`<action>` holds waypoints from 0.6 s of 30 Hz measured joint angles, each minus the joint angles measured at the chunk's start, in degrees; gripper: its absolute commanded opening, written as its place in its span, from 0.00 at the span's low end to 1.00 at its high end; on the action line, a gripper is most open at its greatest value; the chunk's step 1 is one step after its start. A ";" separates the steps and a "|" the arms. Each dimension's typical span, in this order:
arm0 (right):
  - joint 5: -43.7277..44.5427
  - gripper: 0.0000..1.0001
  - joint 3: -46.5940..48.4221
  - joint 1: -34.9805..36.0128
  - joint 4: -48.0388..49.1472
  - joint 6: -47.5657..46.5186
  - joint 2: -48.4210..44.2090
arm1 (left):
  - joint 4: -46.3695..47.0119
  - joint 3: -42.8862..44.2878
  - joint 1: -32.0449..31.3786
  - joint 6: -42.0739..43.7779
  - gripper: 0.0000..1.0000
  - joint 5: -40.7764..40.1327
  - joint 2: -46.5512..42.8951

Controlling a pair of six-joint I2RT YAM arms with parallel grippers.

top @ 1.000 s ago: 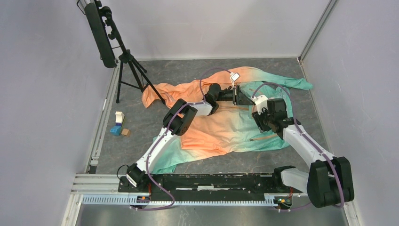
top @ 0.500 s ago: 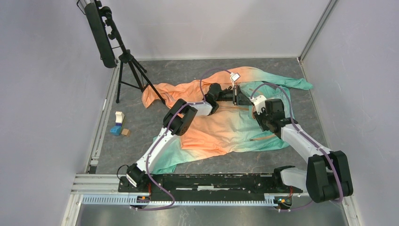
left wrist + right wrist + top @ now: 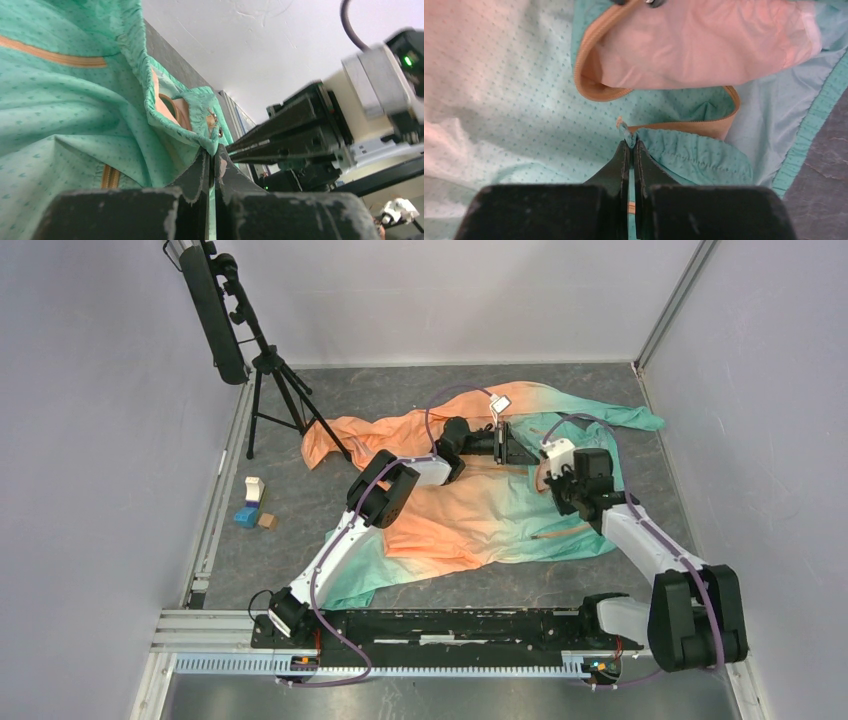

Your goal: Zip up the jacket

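The jacket (image 3: pixel 470 510) lies spread on the table, fading from orange on the left to mint green on the right. My left gripper (image 3: pixel 515 447) reaches over its far green end and is shut on a fold of mint fabric (image 3: pixel 212 155) beside a small metal snap (image 3: pixel 220 132). My right gripper (image 3: pixel 545 475) sits close by, just nearer. In its wrist view it (image 3: pixel 630 144) is shut on the gathered green hem corner, where an orange zip tape (image 3: pixel 684 125) ends. The right gripper's black fingers (image 3: pixel 280 137) show in the left wrist view, almost touching the left jaws.
A black tripod with a long dark panel (image 3: pixel 270 370) stands at the back left. A few small blocks (image 3: pixel 252 505) lie on the table's left side. Grey walls close in both sides, and a metal rail (image 3: pixel 430 625) runs along the near edge.
My right gripper has moved a little farther away and closed on the jacket's hem corner. My left gripper has kept its grip and place.
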 measured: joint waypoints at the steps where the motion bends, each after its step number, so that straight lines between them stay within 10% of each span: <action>1: -1.68 0.00 0.09 -0.98 -0.42 0.28 -0.59 | 0.72 0.00 0.00 -0.02 0.02 0.63 0.00; 18: -46.53 0.00 -2.47 -22.64 13.18 19.04 1.33 | 16.96 1.44 0.00 -0.37 0.02 6.14 0.17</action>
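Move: My right hand has just pinched the loose lower zip end; the slider in my left fingertips lies about 7 cm ahead of it, 5 cm left and 5 cm higher. So from my left hand that zip end is roughly 7 cm back, 5 cm right and 5 cm below. The near pocket zip runs some 4 cm behind my right hand and 4 cm under it, straight back; the far pocket zip lies about 10 cm ahead of my left hand, 2 cm right and 9 cm down. I keep both grips shut. I lift the zip end about 5 cm with my right hand, easing it left towards the slider, while the wrist rolls some 45 degrees so its fingers swing from pointing down to pointing left as well as ahead. With my left hand I raise the slider side nearly 4 cm and draw it back towards the other end, the hand turning about 15 to 20 degrees and its fingertips tipping up. ##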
